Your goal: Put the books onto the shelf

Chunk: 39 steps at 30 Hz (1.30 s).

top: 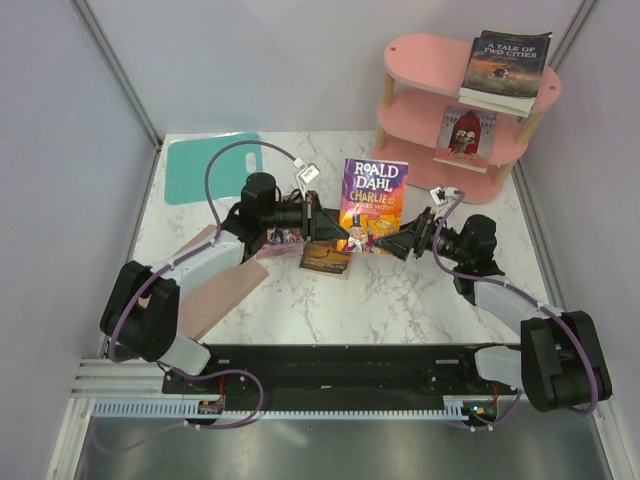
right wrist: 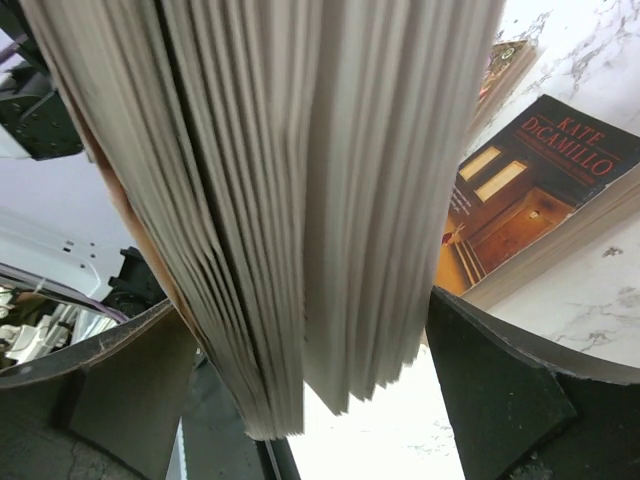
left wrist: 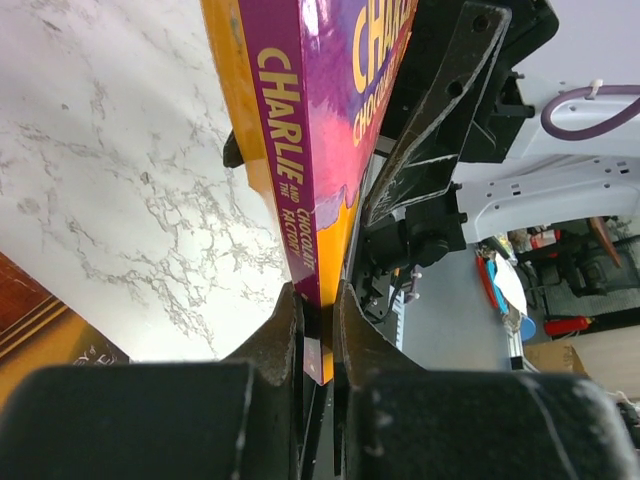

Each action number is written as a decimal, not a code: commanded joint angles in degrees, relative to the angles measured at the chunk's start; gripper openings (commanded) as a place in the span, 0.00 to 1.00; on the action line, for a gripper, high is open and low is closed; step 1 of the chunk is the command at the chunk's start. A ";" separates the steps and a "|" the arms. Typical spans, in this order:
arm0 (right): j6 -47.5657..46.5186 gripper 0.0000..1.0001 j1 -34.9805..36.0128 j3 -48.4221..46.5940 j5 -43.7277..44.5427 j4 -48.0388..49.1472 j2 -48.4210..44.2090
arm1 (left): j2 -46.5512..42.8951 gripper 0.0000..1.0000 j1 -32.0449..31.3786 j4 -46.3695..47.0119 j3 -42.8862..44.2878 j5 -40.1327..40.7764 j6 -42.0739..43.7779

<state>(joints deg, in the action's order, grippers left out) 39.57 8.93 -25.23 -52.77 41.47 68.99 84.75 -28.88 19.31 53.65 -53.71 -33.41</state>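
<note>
The orange-purple Roald Dahl book point(top: 372, 203) stands upright over the middle of the table. My left gripper point(top: 320, 216) is shut on its lower spine corner point(left wrist: 322, 335), and the purple spine point(left wrist: 290, 170) runs up from between the fingers. My right gripper point(top: 396, 240) is open at the opposite side. The book's fanned page edges point(right wrist: 300, 200) hang between its spread fingers point(right wrist: 500, 385). A brown Kate DiCamillo book point(top: 327, 259) point(right wrist: 530, 190) lies flat below. The pink shelf point(top: 420, 50) stands far right, with "A Tale of Two Cities" point(top: 505, 68) on top and a red book point(top: 468, 131) on its middle board.
A teal mat point(top: 200, 166) lies at the far left of the table. A brown cardboard sheet point(top: 222, 288) lies under the left arm. Grey walls close in both sides, and the arms' base rail point(top: 340, 365) runs along the near edge.
</note>
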 commanded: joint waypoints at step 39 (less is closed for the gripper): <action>-15.40 0.00 -2.07 -50.51 7.34 -63.17 2.72 | -0.99 0.67 -0.20 -0.16 -17.33 19.17 2.03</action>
<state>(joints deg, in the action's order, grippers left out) 26.92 7.20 -67.57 -45.69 -16.43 69.43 85.01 -28.49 13.30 40.29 -35.05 -30.61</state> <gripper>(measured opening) 0.209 0.664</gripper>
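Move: The Charlie book hangs in the air between the hands: its middle is about 7 cm ahead and 3 cm to the left of the open right hand, whose fingers already straddle its lower page edge, and about 6 cm ahead and 6 cm right of the left hand, which pinches its lower spine corner. From the right hand, the Edward Tulane book lies some 11 cm ahead, 11 cm left and 17 cm below, and the shelf's middle about 29 cm ahead and 16 cm right, roughly level. The right hand stays almost in place while its fingers close from wide open onto the Charlie book's page edge, then carries the book up about 12 cm and some 4 cm forward, towards the shelf. The left hand keeps its pinch at first, easing forward and slightly down; once the right grip is shut it opens, lets go of the spine corner, then sinks some 9 cm more while drawing back and left towards the Edward Tulane book's near end, its fingertips tipping down about 15 degrees. ##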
